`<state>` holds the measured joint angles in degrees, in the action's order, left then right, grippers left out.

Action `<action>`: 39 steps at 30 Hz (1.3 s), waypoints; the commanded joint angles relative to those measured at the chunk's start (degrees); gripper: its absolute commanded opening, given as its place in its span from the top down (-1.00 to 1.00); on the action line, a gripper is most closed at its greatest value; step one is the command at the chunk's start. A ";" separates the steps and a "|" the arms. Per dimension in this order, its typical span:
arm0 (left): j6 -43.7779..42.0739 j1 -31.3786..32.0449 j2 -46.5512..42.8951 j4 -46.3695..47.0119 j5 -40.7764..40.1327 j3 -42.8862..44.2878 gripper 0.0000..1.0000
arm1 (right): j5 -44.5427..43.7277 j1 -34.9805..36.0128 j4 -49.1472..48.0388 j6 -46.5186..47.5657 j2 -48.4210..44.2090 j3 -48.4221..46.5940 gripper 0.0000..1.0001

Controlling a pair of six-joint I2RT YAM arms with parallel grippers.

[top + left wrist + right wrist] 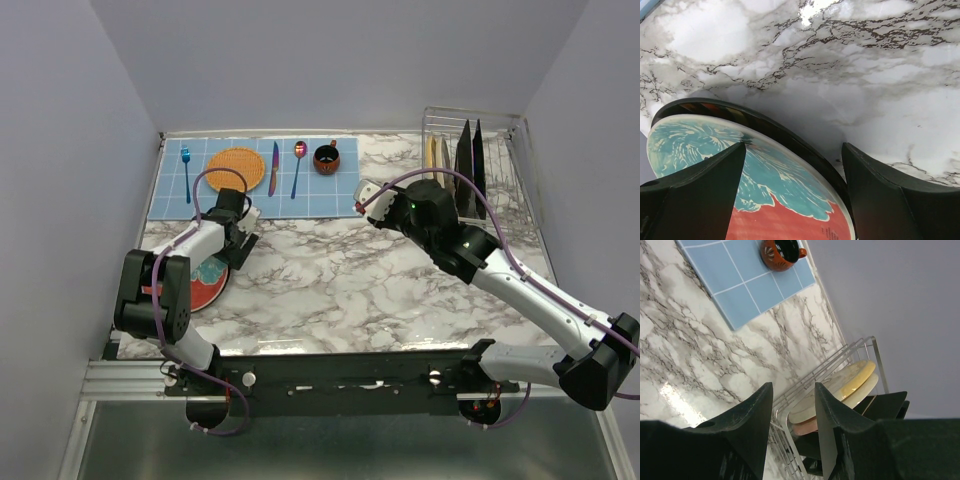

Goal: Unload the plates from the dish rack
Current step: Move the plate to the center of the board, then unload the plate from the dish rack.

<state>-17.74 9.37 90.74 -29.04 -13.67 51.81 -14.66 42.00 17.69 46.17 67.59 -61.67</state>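
A round red plate with a teal centre (200, 288) (790, 215) lies flat on a dark-rimmed plate (765, 125) at the table's left. My left gripper (240, 245) (794, 146) hangs low over their right rim, open; one finger is over the red plate and the other is past the rim. The dish rack (505, 190) (790, 395) stands at the back right. Upright in it are cream and yellow plates (436, 155) (855, 377) and dark square plates (466, 160) (885, 402). My right gripper (385, 200) (791, 390) hovers by the rack's left front, open and empty.
A blue grid mat (250, 205) (755, 295) at the back left carries a blue fork (186, 170), an orange woven disc (235, 168), a knife (273, 167), a spoon (298, 165) and a brown cup (326, 158) (782, 252). Grey walls close in three sides.
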 commanded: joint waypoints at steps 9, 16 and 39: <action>1.48 -0.75 -5.39 -4.45 5.14 4.96 -0.79 | 0.07 -0.08 0.32 0.67 -0.88 -0.56 0.06; 2.09 -0.05 -10.14 -8.22 10.93 6.89 -0.76 | -0.64 -0.08 -0.90 0.50 -1.15 -0.20 0.06; 6.66 7.07 -5.75 -12.71 34.15 29.31 -0.72 | 2.07 -26.16 12.35 -18.90 7.02 -20.93 0.12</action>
<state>-11.90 15.14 83.18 -40.64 17.12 79.44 -19.94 23.44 21.85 35.20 72.79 -77.73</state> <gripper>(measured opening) 0.858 0.444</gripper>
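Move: Just about 14 cm to the left of the low left hand and 4 cm back lies the middle of the two stacked plates, the rim between its open fingers; the wicker mat is some 30 cm ahead and 2 cm left. From the high right hand, the outer black plate in the rack is roughly 17 cm ahead, 28 cm right and 12 cm lower; the yellow plate stands some 8 cm left of that plate, level with it. The mug lies about 30 cm ahead of the right hand, 11 cm left and 24 cm below. Lifting straight off the stacked plates' rim, the left hand climbs about 19 cm, then also swings right some 15 cm and slightly forward, its fingers staying wide open while their tips tilt towards the right. The right hand waits, then heads right about 12 cm, up and forward towards the dish rack, turning clockwise roughly 25 degrees with its fingers still half open. ##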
